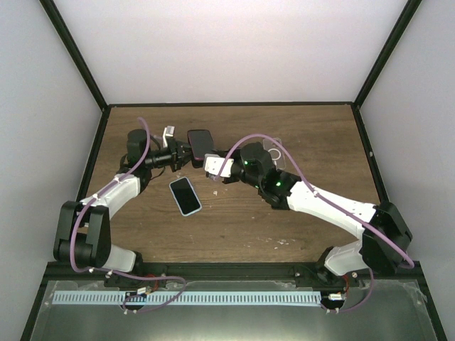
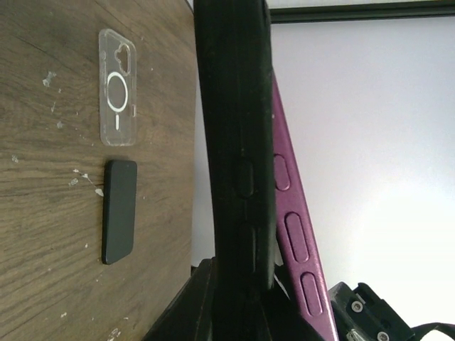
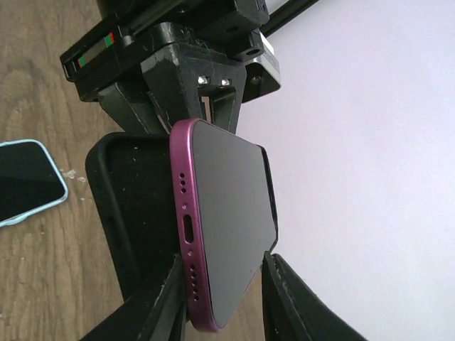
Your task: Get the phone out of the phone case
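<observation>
My left gripper (image 2: 242, 298) is shut on the lower end of the black phone case (image 2: 234, 128), holding it roughly flat above the table. The purple phone (image 2: 295, 227) leans out of the case, its near side peeled away from the case wall. In the right wrist view the phone (image 3: 227, 206) stands in front of the empty black case (image 3: 131, 192). My right gripper (image 3: 220, 266) is closing on the phone's bottom corner, one finger on the purple edge and the other against the screen side. From above, both grippers meet at the case (image 1: 200, 141).
A phone in a light blue case (image 1: 185, 195) lies screen-up on the wooden table, in front of the left gripper. A clear empty case (image 2: 117, 85) and a dark flat phone (image 2: 119, 211) lie on the table's right half. White walls enclose the table.
</observation>
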`<state>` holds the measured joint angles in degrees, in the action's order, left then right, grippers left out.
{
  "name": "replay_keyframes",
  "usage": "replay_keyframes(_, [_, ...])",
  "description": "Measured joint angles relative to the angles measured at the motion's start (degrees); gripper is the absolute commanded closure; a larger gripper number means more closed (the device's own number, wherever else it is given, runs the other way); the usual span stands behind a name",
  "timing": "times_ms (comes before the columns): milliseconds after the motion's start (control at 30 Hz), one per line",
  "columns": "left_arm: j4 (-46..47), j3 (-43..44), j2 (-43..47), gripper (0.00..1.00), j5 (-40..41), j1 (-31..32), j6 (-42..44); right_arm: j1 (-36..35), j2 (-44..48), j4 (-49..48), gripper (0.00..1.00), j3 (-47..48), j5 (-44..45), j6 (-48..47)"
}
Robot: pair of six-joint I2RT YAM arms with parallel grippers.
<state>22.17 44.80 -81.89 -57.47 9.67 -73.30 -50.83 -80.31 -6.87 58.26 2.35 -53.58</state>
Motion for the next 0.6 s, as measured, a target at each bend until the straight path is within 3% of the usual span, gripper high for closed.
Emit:
replay_keyframes(333, [0.0, 0.0, 0.0, 1.0, 0.9, 0.0, 0.0, -0.2, -2.1, -4.8, 0.75, -0.3, 2.1, -3.0])
replay_keyframes(600, [-0.7, 0.0, 0.0, 1.0, 1.1, 0.0, 0.2, -0.5, -3.4, -5.9, 0.99, 0.0, 2.6, -4.0])
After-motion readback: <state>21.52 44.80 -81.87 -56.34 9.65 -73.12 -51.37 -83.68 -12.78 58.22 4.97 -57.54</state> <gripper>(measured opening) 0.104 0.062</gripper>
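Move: The purple phone, its port end already lifted out of the black case in the left hand's grip, has its middle about 4 cm ahead and 4 cm left of the right hand, roughly level. The case lies just under it, about 3 cm lower. On the table some 27 cm below, the blue-rimmed phone is 12 cm left and about level fore-and-aft. From the left hand, the purple phone's middle is 4 cm right, 2 cm ahead and slightly above. The right hand eases forward and to the left, about 1.5 cm in all, farther over the purple phone's free port end, its fingertips tipping up some 5 degrees. Its part-open fingers then shut almost fully late on, pinching that end between screen and back, while the left hand stays in place and keeps its grip at the side of the case and phone. ##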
